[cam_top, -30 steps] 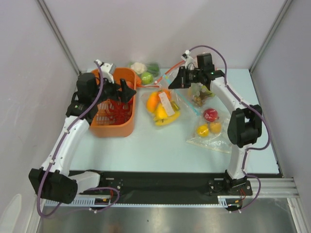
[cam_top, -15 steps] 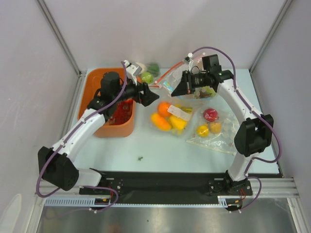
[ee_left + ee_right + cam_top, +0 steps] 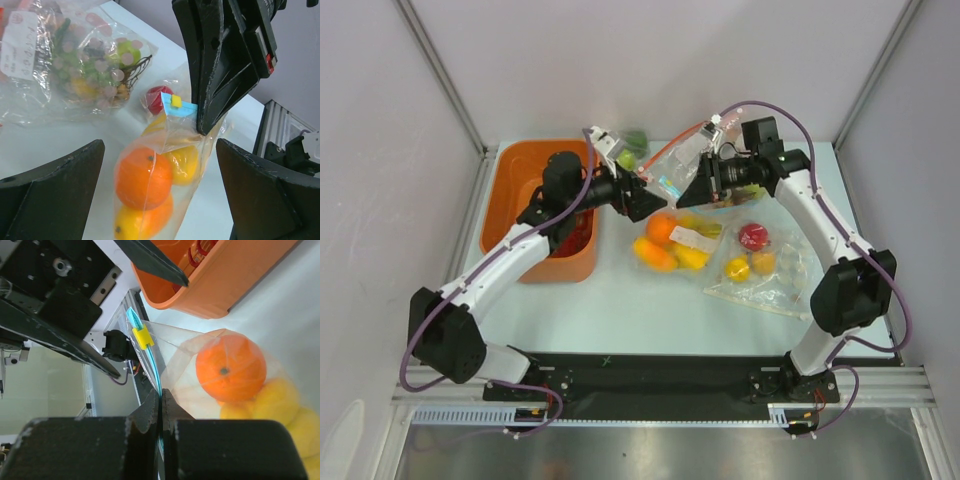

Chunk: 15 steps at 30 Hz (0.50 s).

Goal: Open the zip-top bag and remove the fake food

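The zip-top bag (image 3: 678, 232) hangs slanted from its teal zip strip (image 3: 158, 371), its lower end resting on the table. My right gripper (image 3: 161, 396) is shut on that strip, just below the yellow slider (image 3: 142, 337). Inside the bag is the fake food: a round orange (image 3: 144, 175) on top and yellow pieces (image 3: 186, 162) under and beside it. My left gripper (image 3: 160, 148) is open, one finger on each side of the bag's upper part and neither touching it. In the top view the left gripper (image 3: 642, 200) faces the right gripper (image 3: 694, 190) closely.
An orange basket (image 3: 512, 190) stands at the left, behind my left arm. A clear bag with a red apple and yellow fruits (image 3: 756, 254) lies to the right. A bag with grapes and a green apple (image 3: 95, 70) lies at the back, with a red-strip bag (image 3: 682, 148) near it.
My left arm has swung right, from over the basket to the bag. My right gripper has raised the bag's mouth, and the fruit has slid a little to the right.
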Each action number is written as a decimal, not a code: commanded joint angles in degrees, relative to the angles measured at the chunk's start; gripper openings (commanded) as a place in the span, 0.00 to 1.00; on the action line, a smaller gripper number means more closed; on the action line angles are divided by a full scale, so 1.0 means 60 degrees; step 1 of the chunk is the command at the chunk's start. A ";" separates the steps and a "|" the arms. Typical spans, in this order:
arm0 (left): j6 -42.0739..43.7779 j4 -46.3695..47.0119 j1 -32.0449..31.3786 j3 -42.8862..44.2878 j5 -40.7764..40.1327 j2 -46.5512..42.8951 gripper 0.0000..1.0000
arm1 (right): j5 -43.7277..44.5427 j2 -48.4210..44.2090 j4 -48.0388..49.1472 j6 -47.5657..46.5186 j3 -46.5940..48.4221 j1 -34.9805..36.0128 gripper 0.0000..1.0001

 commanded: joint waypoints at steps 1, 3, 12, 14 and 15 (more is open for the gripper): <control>-0.0456 0.0848 -0.0147 -0.0213 0.0428 0.0109 1.00 | -0.0566 -0.0546 0.0009 -0.0029 0.0008 0.0104 0.00; -0.0705 0.1140 -0.0176 -0.0258 0.0487 0.0196 1.00 | -0.0581 -0.0619 -0.0020 -0.0043 -0.0079 0.0119 0.00; -0.1189 0.1420 -0.0308 -0.0389 0.0736 0.0504 0.59 | -0.0625 -0.0824 -0.0123 -0.0146 -0.0460 0.0237 0.00; -0.1262 0.1507 -0.0308 -0.0448 0.0838 0.0519 0.48 | -0.0625 -0.0854 -0.0167 -0.0175 -0.0518 0.0237 0.00; -0.1306 0.1522 -0.0293 -0.0434 0.0940 0.0534 0.45 | -0.0639 -0.0868 -0.0210 -0.0190 -0.0533 0.0251 0.00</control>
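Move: Just to the right of the left hand's open fingers, about 4 cm off, 1 cm farther out and 1 cm lower, is the bag's zip corner with the yellow slider. That corner sticks out some 3 cm to the left of the right hand, 1 cm back and 1 cm down. The orange hangs in the bag, about 3 cm right of the left hand, 5 cm back and 10 cm below; the bin is roughly 27 cm left, 16 cm down, level front to back. Easing about 2 cm to the right and 2 cm down towards the slider corner, the left hand narrows its wide-open fingers to about half, one on either side of the zip strip, its wrist turning only several degrees. The right hand keeps its pinch on the strip and draws it about 2 cm back towards the robot. ##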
